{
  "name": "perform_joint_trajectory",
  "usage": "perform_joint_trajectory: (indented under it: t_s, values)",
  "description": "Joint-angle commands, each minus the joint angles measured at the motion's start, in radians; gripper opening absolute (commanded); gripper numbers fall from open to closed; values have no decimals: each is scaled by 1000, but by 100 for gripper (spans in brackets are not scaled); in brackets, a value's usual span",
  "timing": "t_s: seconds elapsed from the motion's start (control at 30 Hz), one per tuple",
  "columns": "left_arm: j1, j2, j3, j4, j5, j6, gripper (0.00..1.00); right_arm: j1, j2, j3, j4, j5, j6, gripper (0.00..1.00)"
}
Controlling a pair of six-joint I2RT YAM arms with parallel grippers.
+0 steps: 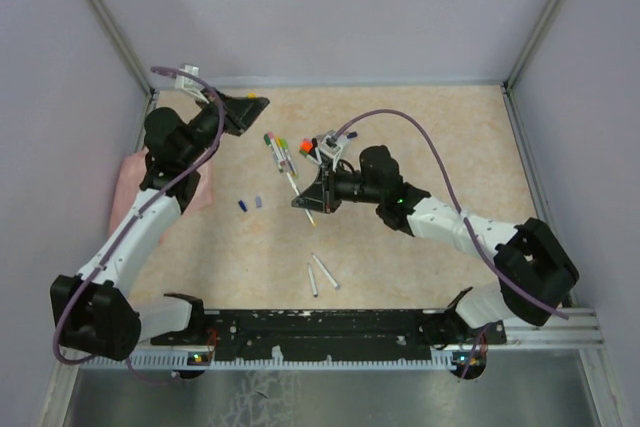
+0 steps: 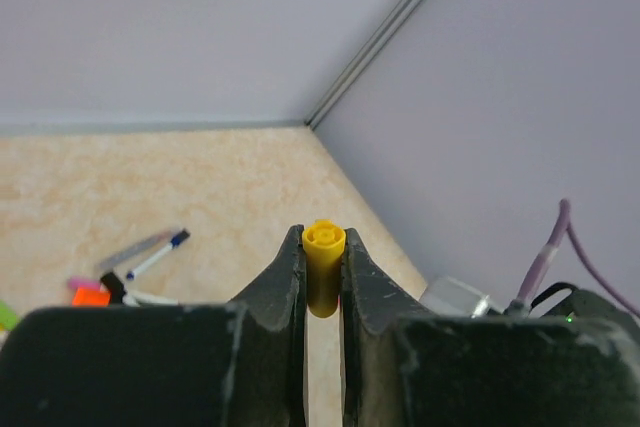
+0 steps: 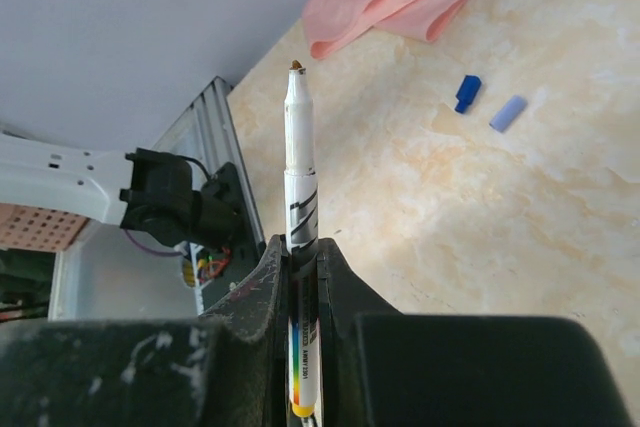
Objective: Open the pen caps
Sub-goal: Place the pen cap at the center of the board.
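My left gripper (image 2: 323, 247) is shut on a yellow pen cap (image 2: 324, 269), held up near the back left wall (image 1: 258, 101). My right gripper (image 3: 303, 247) is shut on a white pen (image 3: 301, 137) with a yellow rear end, its bare tip pointing away from the jaws. From above, this gripper (image 1: 303, 203) hangs mid-table with the pen (image 1: 310, 216) sticking out toward the front. A blue cap (image 3: 467, 93) and a lavender cap (image 3: 508, 112) lie loose on the table. Several capped pens (image 1: 280, 152) lie clustered behind the right gripper.
A pink cloth (image 1: 130, 179) lies at the left wall, under the left arm. Two uncapped white barrels (image 1: 320, 274) rest near the front rail. An orange-tipped piece (image 1: 305, 144) lies beside the pen cluster. Walls close in the back and both sides.
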Motion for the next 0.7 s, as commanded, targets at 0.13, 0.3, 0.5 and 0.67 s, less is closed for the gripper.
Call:
perform_joint_trajectory:
  t_s: [0.13,0.3,0.5,0.67]
  values:
    - [-4,-83,-159,-338,19,33,0,5,-87,15,-154,110,-159,0]
    - [-8,-46,-222,-500,-19,23,0,6,-91,-4,-215,178,-180,0]
    - [-93,49,-191,-638,-168,121,0,5,-98,-56,-243,223,-176,0]
    - [-190,137,-128,-737,-389,107,0,5,-124,-98,-305,292,-181,0]
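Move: The left hand, the yellow cap already in its fingers, is high over the board; the lavender cap, beside which bare board is free, is about 38 cm below, 6 cm left and 3 cm back. The blue cap sits some 4 cm farther left of that one, about level with it, and the marker bunch 9 cm ahead of the hand and 2 cm left. From the right hand, already holding the uncapped pen, the longer loose pen is roughly 5 cm back, 6 cm right and 21 cm below; the shorter is 7 cm back, 3 cm right. Down swings the left arm, fast, some 26 cm and about 6 cm back, its fingers tipping over by roughly 45 degrees to point steeply at the board, keeping the yellow cap pinched as it nears the lavender cap. Meanwhile the right hand sinks and shifts to its right towards the two loose pens, fingertips dipping a little, the uncapped pen still gripped. ##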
